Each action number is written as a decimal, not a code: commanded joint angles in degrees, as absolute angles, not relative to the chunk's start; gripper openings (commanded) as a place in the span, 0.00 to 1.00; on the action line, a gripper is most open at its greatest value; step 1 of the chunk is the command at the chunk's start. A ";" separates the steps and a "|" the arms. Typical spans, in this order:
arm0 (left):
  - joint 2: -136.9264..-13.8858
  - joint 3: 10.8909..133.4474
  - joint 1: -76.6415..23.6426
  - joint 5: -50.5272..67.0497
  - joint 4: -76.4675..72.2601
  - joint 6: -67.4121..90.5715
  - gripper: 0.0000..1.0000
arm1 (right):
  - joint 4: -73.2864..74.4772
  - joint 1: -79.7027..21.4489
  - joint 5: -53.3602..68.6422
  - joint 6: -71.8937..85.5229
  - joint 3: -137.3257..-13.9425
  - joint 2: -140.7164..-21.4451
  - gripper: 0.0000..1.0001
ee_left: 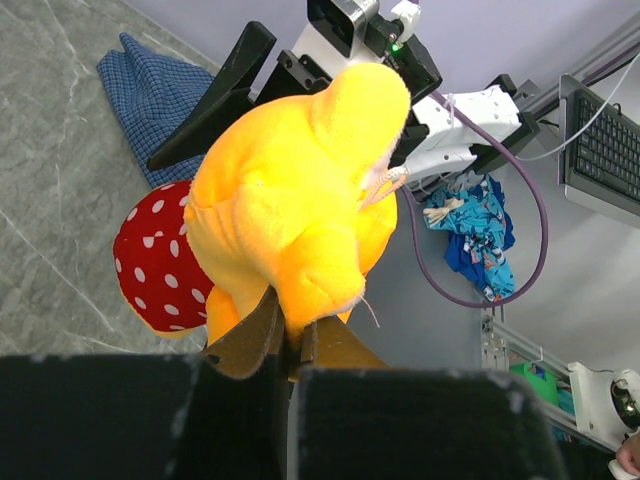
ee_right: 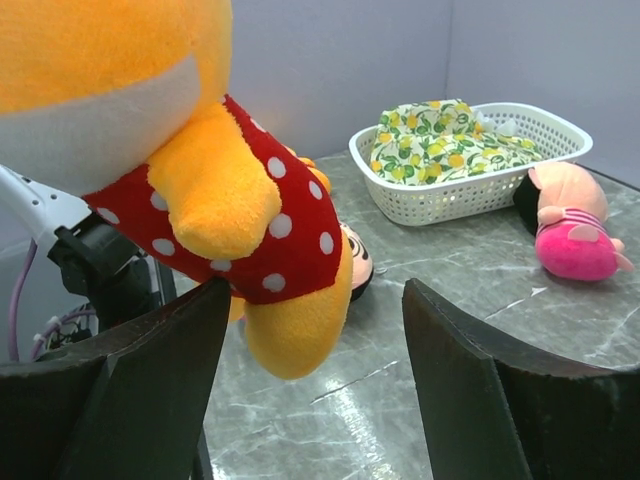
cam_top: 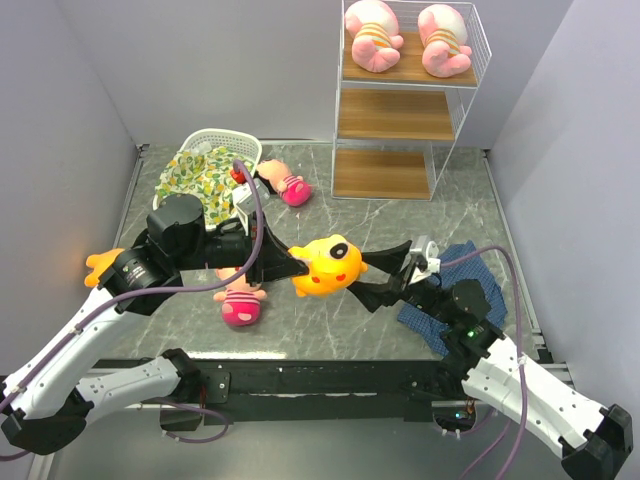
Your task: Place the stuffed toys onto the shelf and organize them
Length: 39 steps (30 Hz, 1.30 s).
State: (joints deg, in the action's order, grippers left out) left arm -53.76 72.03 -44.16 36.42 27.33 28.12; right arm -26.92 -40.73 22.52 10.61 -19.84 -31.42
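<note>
My left gripper (cam_top: 296, 262) is shut on an ear of an orange-yellow bear (cam_top: 326, 265) in a red dotted shirt and holds it above the table; the left wrist view shows the pinch (ee_left: 290, 335) on the bear (ee_left: 300, 180). My right gripper (cam_top: 380, 272) is open, its fingers either side of the bear's leg (ee_right: 300, 320), not closed on it. Two pink striped piglets (cam_top: 373, 35) (cam_top: 443, 40) lie on the top board of the shelf (cam_top: 395, 115). One pink doll (cam_top: 285, 183) lies by the basket, another (cam_top: 240, 302) under my left arm. A second bear (cam_top: 100, 265) peeks out at far left.
A white lattice basket (cam_top: 213, 140) with a green-yellow cloth (cam_top: 200, 180) stands at the back left. A blue plaid cloth (cam_top: 462, 290) lies under my right arm. The shelf's middle and bottom boards hold nothing. Grey walls close in both sides.
</note>
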 commanded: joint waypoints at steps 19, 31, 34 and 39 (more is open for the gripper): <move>-52.82 74.71 -44.12 14.18 26.81 24.79 0.90 | -28.15 -41.13 17.15 23.36 -21.18 -33.03 0.00; -51.68 62.77 -44.03 -24.43 12.32 5.46 0.96 | -16.08 -37.80 9.75 31.02 -27.25 -49.73 0.00; -51.33 56.45 -44.03 -26.80 8.36 2.91 0.96 | -18.72 -36.13 9.84 33.31 -26.10 -55.97 0.00; -49.05 49.23 -44.03 -27.42 3.78 2.28 0.96 | -15.84 -31.47 8.70 35.15 -30.75 -70.36 0.00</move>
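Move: The yellow toy in the red polka-dot dress is already in the left fingers; its middle lies about 7 cm to the right of that hand, level in depth and some 5 cm lower. From the right hand, gaping at its lower end, the toy's middle is about 8 cm left, level in depth and 5 cm higher. The striped doll lies roughly 11 cm ahead, 18 cm left and 28 cm below the left hand; the blue cloth is 8 cm ahead, 23 cm right and 20 cm below the right. Easing barely a centimetre back, the right hand shuts on the toy's dress hem and leg; only then does the left open wide and swing away forward and left, about 17 cm out, sinking late and turning some 55 degrees counter-clockwise. Keeping its pinch, the right goes down about 15 cm and forward, tipping its fingers well down. ##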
